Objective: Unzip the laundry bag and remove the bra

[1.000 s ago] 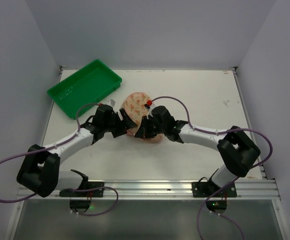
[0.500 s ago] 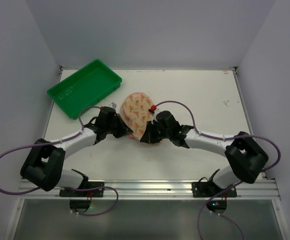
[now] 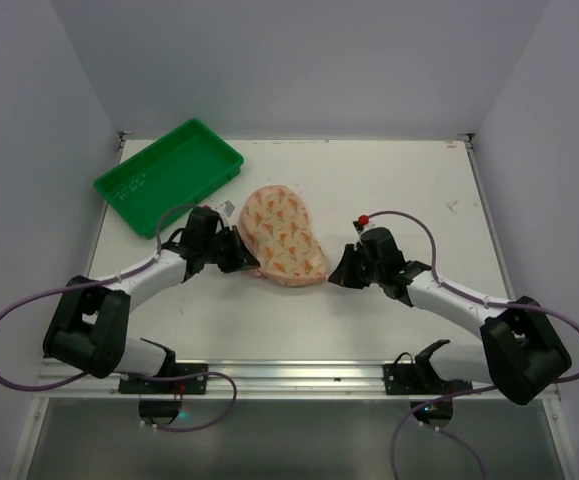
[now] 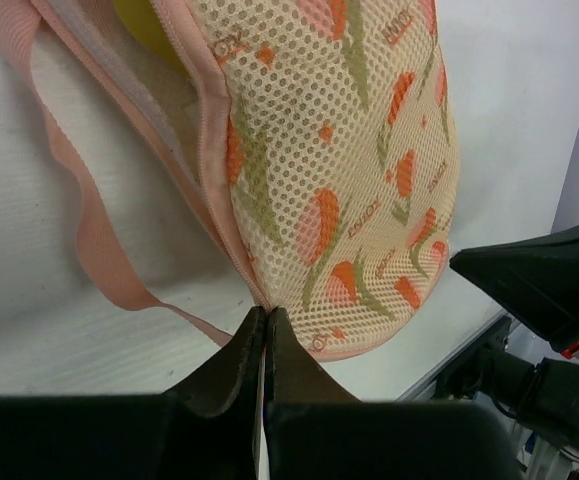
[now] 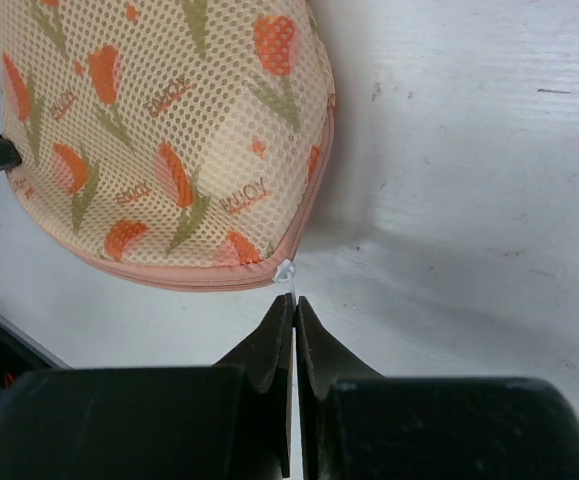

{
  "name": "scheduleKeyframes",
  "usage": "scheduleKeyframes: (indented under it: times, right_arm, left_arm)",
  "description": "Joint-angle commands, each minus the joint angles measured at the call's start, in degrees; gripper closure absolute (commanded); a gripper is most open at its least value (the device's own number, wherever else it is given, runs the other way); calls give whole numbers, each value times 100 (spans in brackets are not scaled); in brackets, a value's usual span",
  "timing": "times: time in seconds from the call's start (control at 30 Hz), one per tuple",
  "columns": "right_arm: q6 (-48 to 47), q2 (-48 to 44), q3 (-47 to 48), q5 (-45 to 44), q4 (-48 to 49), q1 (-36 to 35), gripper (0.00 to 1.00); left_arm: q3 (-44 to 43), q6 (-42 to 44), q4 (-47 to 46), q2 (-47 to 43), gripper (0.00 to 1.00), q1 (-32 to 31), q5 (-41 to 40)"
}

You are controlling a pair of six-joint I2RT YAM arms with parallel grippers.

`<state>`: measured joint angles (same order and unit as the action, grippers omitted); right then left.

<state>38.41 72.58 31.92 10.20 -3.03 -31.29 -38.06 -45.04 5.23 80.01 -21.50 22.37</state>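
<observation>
The laundry bag [image 3: 285, 235], cream mesh with orange print and pink zip trim, lies flat at mid-table. My left gripper [image 3: 250, 261] is shut on its pink seam at the near left edge, where the pink loop [image 4: 81, 235] joins; in the left wrist view the tips [image 4: 266, 312] pinch the trim of the bag [image 4: 349, 140]. The zip gapes beside the loop, and a yellow patch [image 4: 144, 25] shows inside; I cannot tell if it is the bra. My right gripper [image 3: 335, 274] is shut on the small white zip pull [image 5: 286, 270] at the bag's [image 5: 159, 130] right end, its tips [image 5: 294, 300] closed.
A green tray [image 3: 169, 175] stands at the back left, close behind my left arm. White walls close the table on three sides. The metal rail [image 3: 289, 375] with the arm bases runs along the near edge.
My left gripper has closed on the bag's seam. The right gripper, still shut, has slid rightwards off the bag to its right end, uncovering the bag.
</observation>
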Motion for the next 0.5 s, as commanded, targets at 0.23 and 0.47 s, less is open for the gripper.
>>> scheduleKeyframes:
  times: [0.23, 0.47]
  right_arm:
    - [104, 283, 481, 596, 468, -1168, 100]
    - [343, 933, 1008, 475, 742, -1468, 100]
  left_arm:
    - [-1920, 751, -303, 1464, 100, 295, 531]
    - [-2322, 584, 143, 1266, 17, 304, -21]
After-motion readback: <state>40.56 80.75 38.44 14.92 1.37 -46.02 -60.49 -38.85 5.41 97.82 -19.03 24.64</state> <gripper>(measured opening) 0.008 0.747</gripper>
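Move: Both hands already pinch the laundry bag's near edge. From the left hand, the bag's middle lies about 7 cm ahead, 5 cm to the right and 2 cm below; the green bin is some 21 cm ahead and 21 cm to the left, roughly level in height. From the right hand, the bag's middle is about 10 cm ahead, 10 cm to the left and slightly below. Left hand travels 10 cm forward, releasing the bag; right drags the pinched end 10 cm left and back. ##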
